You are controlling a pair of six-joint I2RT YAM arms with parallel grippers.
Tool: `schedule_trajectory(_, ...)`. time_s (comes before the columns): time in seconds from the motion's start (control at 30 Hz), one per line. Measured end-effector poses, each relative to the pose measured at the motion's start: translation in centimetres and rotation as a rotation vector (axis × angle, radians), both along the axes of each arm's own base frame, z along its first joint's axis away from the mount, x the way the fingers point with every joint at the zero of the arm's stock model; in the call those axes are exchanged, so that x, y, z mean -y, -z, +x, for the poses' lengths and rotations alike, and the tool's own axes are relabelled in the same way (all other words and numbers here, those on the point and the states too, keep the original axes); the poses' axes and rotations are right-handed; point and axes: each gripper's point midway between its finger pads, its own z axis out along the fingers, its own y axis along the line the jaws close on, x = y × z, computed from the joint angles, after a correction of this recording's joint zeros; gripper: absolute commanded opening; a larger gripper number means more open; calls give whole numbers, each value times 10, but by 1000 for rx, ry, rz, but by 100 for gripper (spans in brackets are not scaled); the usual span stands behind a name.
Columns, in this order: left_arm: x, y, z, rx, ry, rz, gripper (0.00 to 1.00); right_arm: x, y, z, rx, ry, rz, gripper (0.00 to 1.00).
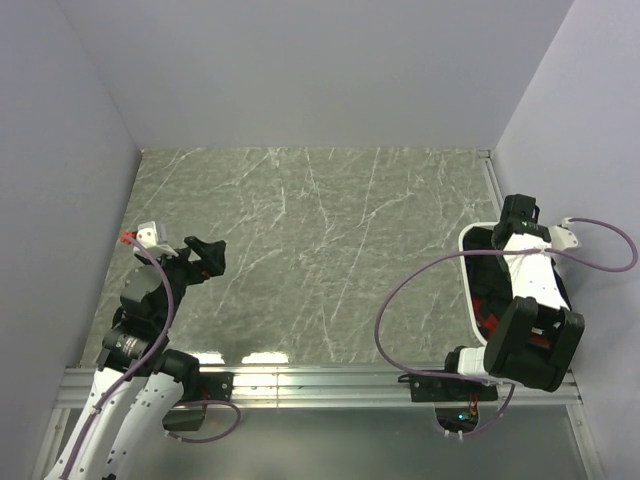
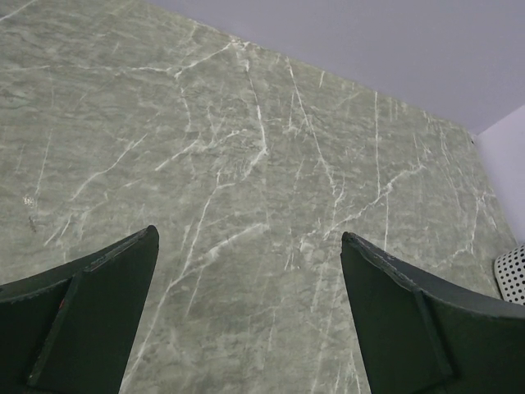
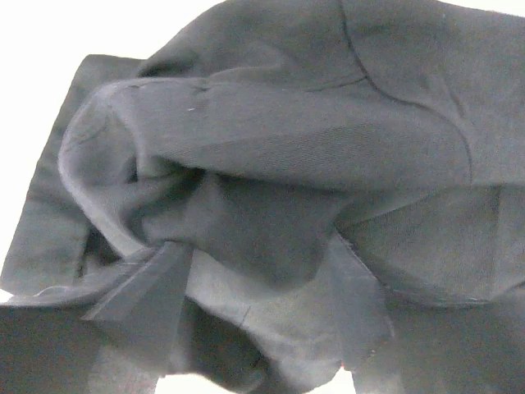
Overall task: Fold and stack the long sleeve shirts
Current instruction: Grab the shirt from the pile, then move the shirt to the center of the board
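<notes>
A black long sleeve shirt (image 3: 295,139) lies crumpled and fills the right wrist view. My right gripper (image 3: 258,242) is pushed down into it, half open and closing, with one finger (image 3: 148,287) on either side of a bulging fold of the cloth. From above, that gripper is hidden under its own arm inside the white basket (image 1: 468,270), where dark cloth (image 1: 485,290) shows. My left gripper (image 1: 205,255) hovers over the bare marble table (image 1: 330,240) at the left. It is wide open (image 2: 248,236) with nothing between its fingers.
The basket stands at the table's right edge against the wall, and something red (image 1: 490,322) shows in it. Its perforated corner (image 2: 513,271) peeks into the left wrist view. Purple cables loop from both arms. Walls close in three sides.
</notes>
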Motion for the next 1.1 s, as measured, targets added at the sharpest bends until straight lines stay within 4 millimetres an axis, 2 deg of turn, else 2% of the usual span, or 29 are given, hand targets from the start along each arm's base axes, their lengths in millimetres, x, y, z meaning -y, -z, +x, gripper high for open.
schedule_trajectory(0.03,1,0,0,0,3,1,99,2,2,0,1,5,-3,37)
schedule_trajectory(0.1,2,0,0,1,8,3,99,4,4,-2,-1,11,-10,23)
schedule_trajectory(0.13,2,0,-1,0,10,4,99,5,4,-1,1,13,-15,11)
schedule_trajectory(0.2,3,0,-1,0,14,6,99,6,3,-1,3,18,-25,0)
schedule_trajectory(0.37,6,1,-2,0,30,16,99,10,-7,-5,4,31,-83,0)
schedule_trajectory(0.47,8,2,-1,-6,37,21,99,0,-30,1,30,-28,-157,0)
schedule_trajectory(0.53,9,4,0,-14,41,24,99,-16,-63,18,77,-129,-233,0)
schedule_trajectory(0.6,10,7,1,-24,41,28,99,-34,-105,40,148,-228,-304,0)
schedule_trajectory(0.7,10,8,2,-31,38,31,99,-59,-178,70,263,-335,-407,0)
schedule_trajectory(0.77,10,9,2,-34,38,32,99,-84,-228,90,342,-424,-481,0)
schedule_trajectory(0.83,10,10,3,-37,35,33,99,-117,-269,108,414,-540,-539,0)
schedule_trajectory(0.9,9,11,4,-43,31,36,99,-154,-299,122,464,-672,-581,0)
schedule_trajectory(0.93,9,12,4,-45,28,37,99,-177,-318,131,506,-753,-601,0)
schedule_trajectory(1.03,7,14,6,-54,15,42,99,-245,-360,148,630,-965,-635,0)
schedule_trajectory(1.1,6,15,6,-57,10,44,99,-287,-382,153,718,-1089,-651,0)
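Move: The right fingers, two-thirds open, are down in the basket with the black shirt's fabric between them; the shirt's middle is about 3 cm below them and 2 cm to the left, level front to back. A red shirt shows some 14 cm back, 6 cm to the left and 8 cm lower, and the basket's middle is about 8 cm back, 5 cm left and 6 cm below. From the left hand the black shirt lies roughly 65 cm to the right, level with it, some 16 cm lower. The right fingers close to shut on a fold of the black shirt and keep that pinch, the hand creeping about 1 cm right before it pulls the cloth up out of the basket. It rises nearly 40 cm, sweeping some 30 cm left and 15 cm forward, away from the red shirt, while the wrist swings the fingers from down-and-right to level and forward. ##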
